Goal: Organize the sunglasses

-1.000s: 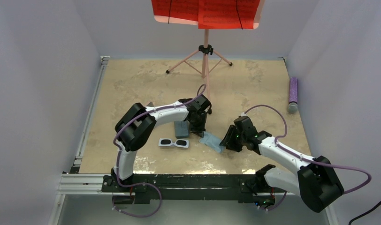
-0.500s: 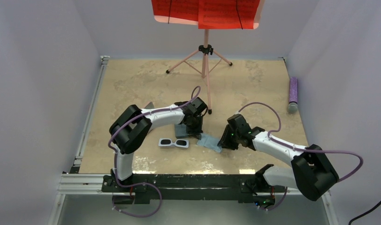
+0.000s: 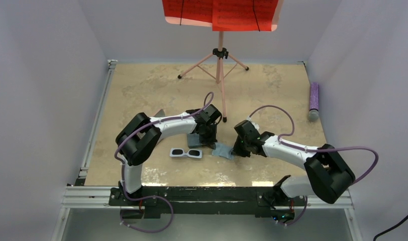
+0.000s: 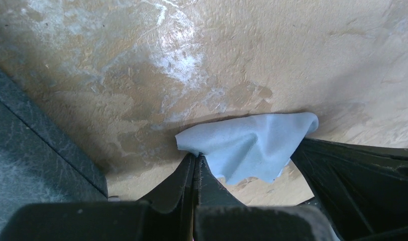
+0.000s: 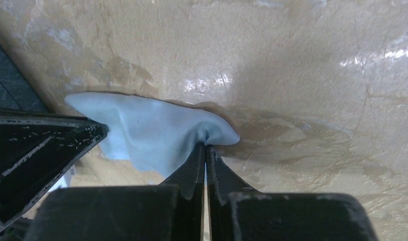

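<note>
White-framed sunglasses [image 3: 186,152] with dark lenses lie flat on the tan table near the front. Just right of them a light blue cloth [image 3: 223,150] lies between my two grippers. My left gripper [image 3: 211,143] is shut on the cloth's left corner [image 4: 192,145]. My right gripper [image 3: 235,149] is shut on the cloth's right corner [image 5: 219,133]. The cloth sags in a fold between the two grips, low over the table. A grey-blue case [image 3: 194,139] sits under the left wrist, partly hidden by it.
A pink tripod stand [image 3: 219,60] with a red sheet stands at the back centre. A purple tube [image 3: 313,100] lies at the right wall. A dark case surface [image 4: 26,145] fills the left of the left wrist view.
My right arm has slid left to the cloth and its jaws have closed on the cloth's right corner. The left arm has hardly moved, still shut on the other corner.
</note>
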Tool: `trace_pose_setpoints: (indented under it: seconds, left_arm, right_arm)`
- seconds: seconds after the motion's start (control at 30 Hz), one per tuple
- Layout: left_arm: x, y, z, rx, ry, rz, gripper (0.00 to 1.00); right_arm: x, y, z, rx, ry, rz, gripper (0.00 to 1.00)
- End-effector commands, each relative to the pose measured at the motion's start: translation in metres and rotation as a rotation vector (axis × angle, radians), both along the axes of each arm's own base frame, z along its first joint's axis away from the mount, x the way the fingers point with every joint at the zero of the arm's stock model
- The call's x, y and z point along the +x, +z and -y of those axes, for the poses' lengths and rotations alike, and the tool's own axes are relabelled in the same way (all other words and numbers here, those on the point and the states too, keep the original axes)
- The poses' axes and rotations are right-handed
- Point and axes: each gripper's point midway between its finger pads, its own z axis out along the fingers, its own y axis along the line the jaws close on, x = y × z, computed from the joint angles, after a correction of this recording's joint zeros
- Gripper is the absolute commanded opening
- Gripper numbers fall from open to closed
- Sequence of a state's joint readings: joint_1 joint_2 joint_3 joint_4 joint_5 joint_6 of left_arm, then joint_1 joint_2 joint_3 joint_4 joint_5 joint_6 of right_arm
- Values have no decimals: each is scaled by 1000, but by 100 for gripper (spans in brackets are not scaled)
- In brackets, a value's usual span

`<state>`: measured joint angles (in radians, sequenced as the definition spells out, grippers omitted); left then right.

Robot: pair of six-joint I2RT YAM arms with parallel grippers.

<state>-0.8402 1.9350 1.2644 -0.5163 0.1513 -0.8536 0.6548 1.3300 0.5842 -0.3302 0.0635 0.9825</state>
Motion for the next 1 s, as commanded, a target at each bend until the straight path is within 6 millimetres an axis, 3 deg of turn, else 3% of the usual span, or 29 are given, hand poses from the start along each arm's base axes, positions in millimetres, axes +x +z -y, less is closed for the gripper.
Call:
trace_pose_setpoints:
  seconds: [0.0, 0.27, 0.67, 0.73, 0.97]
  left_arm:
    - [7, 30, 8, -67, 2, 70, 0]
    - [17, 65, -8, -46, 49, 178, 0]
    - [31, 94, -96, 118, 297, 322, 0]
    - [31, 92, -113, 140, 344, 310, 0]
    - [26, 80, -167, 182, 480, 285, 0]
  right_arm:
    - [5, -6, 18, -152, 6, 46, 0]
    - [29, 57, -14, -33, 247, 315, 0]
    - [56, 142, -109, 190, 640, 539, 0]
    - [60, 152, -129, 207, 701, 558, 0]
    - [82, 154, -192, 225, 826, 539, 0]
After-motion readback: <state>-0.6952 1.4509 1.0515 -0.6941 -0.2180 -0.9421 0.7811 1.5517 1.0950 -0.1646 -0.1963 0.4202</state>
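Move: Both grippers already pinch the light-blue cloth at its two ends, low over the table. The open pink case they head for lies about 27 cm left and 9 cm ahead of the left hand; from the right hand it is some 37 cm left and 13 cm ahead. The closed grey case sits about 9 cm left and 7 cm ahead of the left hand, and the white sunglasses 13 cm left and 4 cm back; all are roughly level with the hands. Up first, then sweeping left with a little forward, both arms carry the cloth stretched between them towards the open pink case, grips still shut. The left hand goes some 13 cm left while rising about 8; the right swings further and higher, ending above the grey case, its fingertips tilting forward and the wrist turning about 40 degrees counter-clockwise, the left's about half that. ##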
